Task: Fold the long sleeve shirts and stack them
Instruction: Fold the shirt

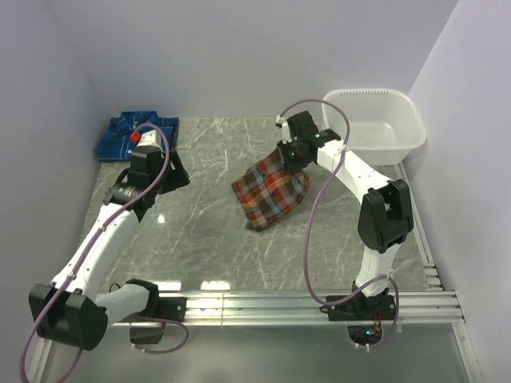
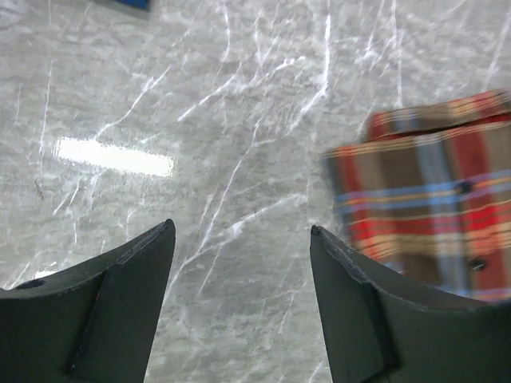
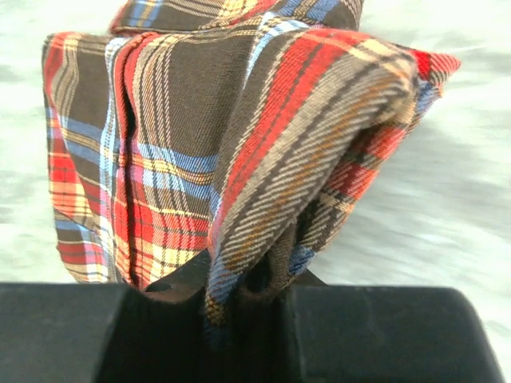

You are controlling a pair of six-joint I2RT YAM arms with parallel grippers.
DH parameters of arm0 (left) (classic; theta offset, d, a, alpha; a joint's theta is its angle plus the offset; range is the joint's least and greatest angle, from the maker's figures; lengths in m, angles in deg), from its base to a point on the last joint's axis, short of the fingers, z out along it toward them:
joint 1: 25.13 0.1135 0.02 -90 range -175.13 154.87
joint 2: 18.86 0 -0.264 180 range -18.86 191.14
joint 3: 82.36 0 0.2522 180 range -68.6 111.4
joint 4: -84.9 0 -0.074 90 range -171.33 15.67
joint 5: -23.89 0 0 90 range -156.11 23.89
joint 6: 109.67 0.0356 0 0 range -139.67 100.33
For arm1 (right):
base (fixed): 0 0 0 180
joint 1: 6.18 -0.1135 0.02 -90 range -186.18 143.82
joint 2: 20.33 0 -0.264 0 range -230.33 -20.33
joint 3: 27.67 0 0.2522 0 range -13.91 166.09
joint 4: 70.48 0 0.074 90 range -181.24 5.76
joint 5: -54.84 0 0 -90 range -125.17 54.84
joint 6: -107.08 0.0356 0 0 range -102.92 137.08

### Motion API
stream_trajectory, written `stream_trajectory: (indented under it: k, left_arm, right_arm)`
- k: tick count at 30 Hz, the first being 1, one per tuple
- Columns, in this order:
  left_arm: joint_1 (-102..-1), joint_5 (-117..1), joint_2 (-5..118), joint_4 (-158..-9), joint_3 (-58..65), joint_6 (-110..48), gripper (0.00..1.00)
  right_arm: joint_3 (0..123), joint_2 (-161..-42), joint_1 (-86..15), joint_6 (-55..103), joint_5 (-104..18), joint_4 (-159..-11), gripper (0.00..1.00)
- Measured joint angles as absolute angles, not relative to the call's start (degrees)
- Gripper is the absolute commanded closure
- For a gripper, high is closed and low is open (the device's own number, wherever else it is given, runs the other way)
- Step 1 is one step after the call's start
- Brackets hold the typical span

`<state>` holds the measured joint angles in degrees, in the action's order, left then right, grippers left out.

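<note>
The red-orange plaid shirt [image 1: 270, 190] hangs bunched from my right gripper [image 1: 292, 153], lifted off the marble table near the middle right; its lower end trails toward the tabletop. In the right wrist view the shirt [image 3: 239, 144] is pinched between the jaws of the right gripper [image 3: 255, 295], which is shut on a fold of it. The blue plaid shirt [image 1: 136, 136] lies folded at the back left corner. My left gripper [image 1: 177, 177] is open and empty above bare table, just right of the blue shirt; in its wrist view the left gripper [image 2: 242, 239] faces marble, with the red shirt [image 2: 431, 207] at the right.
A white plastic tub [image 1: 377, 124] stands at the back right corner. Purple walls close in the left, back and right sides. An aluminium rail [image 1: 303, 307] runs along the near edge by the arm bases.
</note>
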<state>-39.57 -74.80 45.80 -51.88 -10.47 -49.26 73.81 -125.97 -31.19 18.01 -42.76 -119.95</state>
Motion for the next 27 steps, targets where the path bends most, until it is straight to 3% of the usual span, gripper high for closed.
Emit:
stream_trajectory:
  k: [10, 16, 27]
  left_arm:
    - [-35.7, -72.4, 42.9, -53.2, -15.6, -48.8, 0.26]
    - [-34.1, -72.4, 42.9, -53.6, -15.7, -48.8, 0.27]
    - [-33.1, -72.0, 42.9, -53.7, -15.9, -48.8, 0.28]
  right_arm:
    - [98.7, -129.2, -33.1, 6.6, -9.8, -140.1, 1.00]
    - [98.4, -132.4, -41.9, 1.3, 5.8, -140.6, 1.00]
    - [93.9, -160.3, -53.6, 4.7, 16.5, -140.6, 1.00]
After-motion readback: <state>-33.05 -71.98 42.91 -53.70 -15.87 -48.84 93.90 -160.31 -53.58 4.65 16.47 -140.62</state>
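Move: The right hand already grips the plaid shirt; the bare table where it will be lowered lies straight below, about 12 cm down. The shirt's middle sags some 5 cm left and 6 cm back of the hand, about 8 cm below; the white basket stands roughly 12 cm ahead and 23 cm to the right, 8 cm lower. From the left hand, that landing spot is around 6 cm ahead, 31 cm right and 20 cm down. Keeping its pinch on the plaid shirt, the right hand swings it up about 12 cm, some 8 cm right and a little forward towards the basket, then comes back left and drives down past its starting height by about 10 cm. Throughout, the wrist rolls its left side down some 70 degrees, bringing the fingers round to point right and down. The empty left hand, still open, drifts a few centimetres left and down, away from the shirt. ##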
